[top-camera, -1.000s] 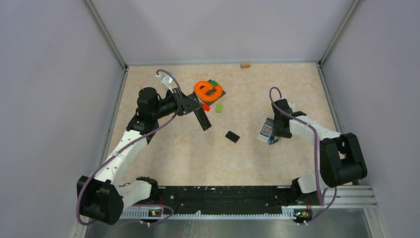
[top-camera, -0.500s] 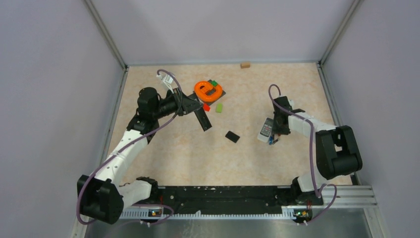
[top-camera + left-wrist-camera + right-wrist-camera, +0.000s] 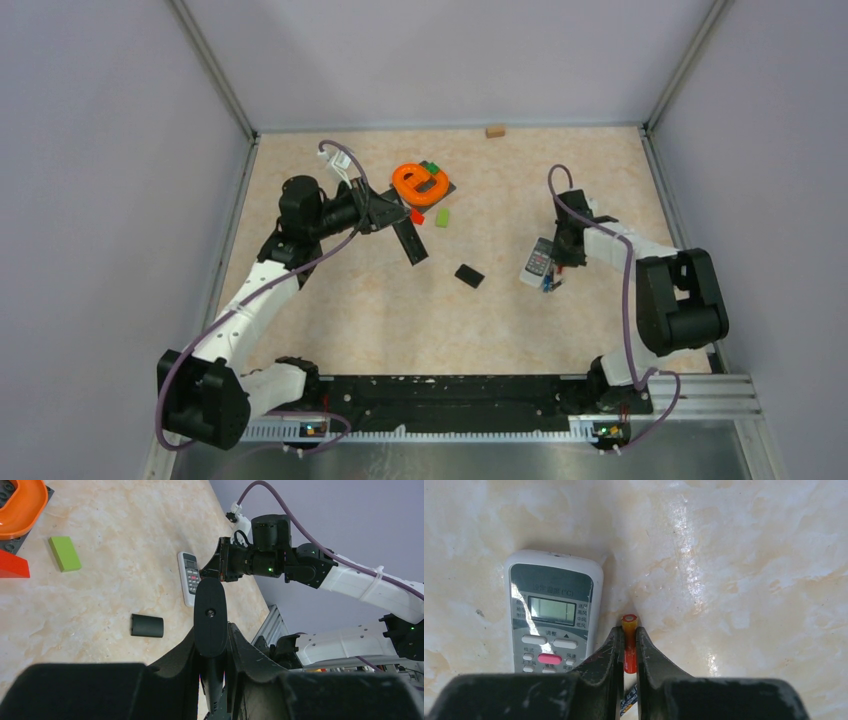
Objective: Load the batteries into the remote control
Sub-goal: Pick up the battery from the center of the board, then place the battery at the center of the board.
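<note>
My left gripper is shut on a long black remote and holds it above the table; in the left wrist view the remote stands out past the gripper. My right gripper is shut on an orange-red battery, right beside the right edge of a white remote lying face up. That white remote also shows in the left wrist view. A blue battery lies just in front of the right fingers. A small black cover lies on the table between the arms.
An orange ring-shaped toy sits on a dark plate at the back, with a red block and a green block beside it. A small wooden block lies by the far wall. Walls close the left, right and far sides.
The right arm's elbow has swung inward while its gripper stays by the white remote. The left arm and the black remote have not visibly moved.
</note>
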`<state>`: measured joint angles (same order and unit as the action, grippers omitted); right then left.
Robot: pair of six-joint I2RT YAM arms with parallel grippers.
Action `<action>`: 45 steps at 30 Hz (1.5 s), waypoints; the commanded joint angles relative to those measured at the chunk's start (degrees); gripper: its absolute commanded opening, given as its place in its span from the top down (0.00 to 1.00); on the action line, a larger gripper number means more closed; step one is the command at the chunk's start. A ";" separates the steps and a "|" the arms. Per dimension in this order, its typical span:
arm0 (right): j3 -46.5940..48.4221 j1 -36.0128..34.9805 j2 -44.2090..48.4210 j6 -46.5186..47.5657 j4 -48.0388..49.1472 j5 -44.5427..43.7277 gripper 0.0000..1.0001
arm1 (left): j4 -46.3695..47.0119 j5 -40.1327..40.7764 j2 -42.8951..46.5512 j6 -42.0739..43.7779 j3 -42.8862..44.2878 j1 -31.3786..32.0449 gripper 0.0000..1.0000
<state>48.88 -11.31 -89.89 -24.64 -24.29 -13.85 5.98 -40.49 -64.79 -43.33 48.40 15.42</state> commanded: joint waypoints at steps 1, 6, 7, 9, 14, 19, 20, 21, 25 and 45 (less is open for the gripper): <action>0.67 0.80 1.74 -2.85 -0.08 -3.08 0.98 | 2.45 -0.73 0.11 0.62 -0.15 -0.03 1.00; 0.66 0.85 8.62 -4.80 -0.14 -2.65 0.98 | 2.55 -0.68 0.43 2.08 -0.62 0.03 1.00; 0.94 0.71 10.22 -5.19 -0.57 -2.37 0.98 | 3.01 -0.91 0.51 2.65 -0.92 0.05 1.00; 1.35 0.18 13.04 -5.76 -1.27 -1.18 0.98 | 5.10 -1.92 0.63 3.12 -1.83 0.04 1.00; 1.35 -5.48 18.60 -7.72 -2.36 3.52 0.98 | 12.59 -6.21 0.81 1.88 -4.51 0.05 1.00; -1.98 -16.79 21.58 -11.28 -0.97 5.84 0.97 | 14.48 -7.05 0.55 1.40 -4.62 0.04 1.00; -2.90 -19.77 21.68 -12.23 -0.55 6.10 0.96 | 14.32 -6.46 0.55 1.41 -4.63 0.05 1.00; -3.54 -21.75 21.50 -13.18 -0.37 6.14 0.96 | 14.29 -5.87 0.55 1.21 -4.67 0.05 1.00; -5.10 -28.16 17.95 -16.56 -0.40 4.07 0.94 | 14.29 -4.16 -0.43 0.04 -4.69 0.02 1.00; -1.16 -34.06 7.80 -17.03 -7.88 -2.65 0.67 | 10.84 -2.75 -1.86 0.35 -3.25 0.01 1.00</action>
<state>45.10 -44.25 -82.19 -42.46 -30.55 -15.18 15.38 -43.70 -68.82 -43.94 43.70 15.42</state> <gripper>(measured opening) 0.310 0.239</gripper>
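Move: My right hand already has the red battery pinched near the table. The clear patch of table I take it to lies about 10 cm back and 15 cm to the left. The white remote is 6 cm to the left, about level; the loose batteries are 4 cm back and 3 cm left; the black cover is some 23 cm left and 2 cm back. From my left hand, that patch is roughly 8 cm back, 23 cm right and 27 cm below. With my right hand I lift the pinched red battery some 9 cm, swing it left over the white remote and back, then lower it to the open table short of the black cover, turning counter-clockwise about 15 degrees. There I open my fingers and let go. My left hand keeps hold of the long black piece, sinking about 3 cm. ##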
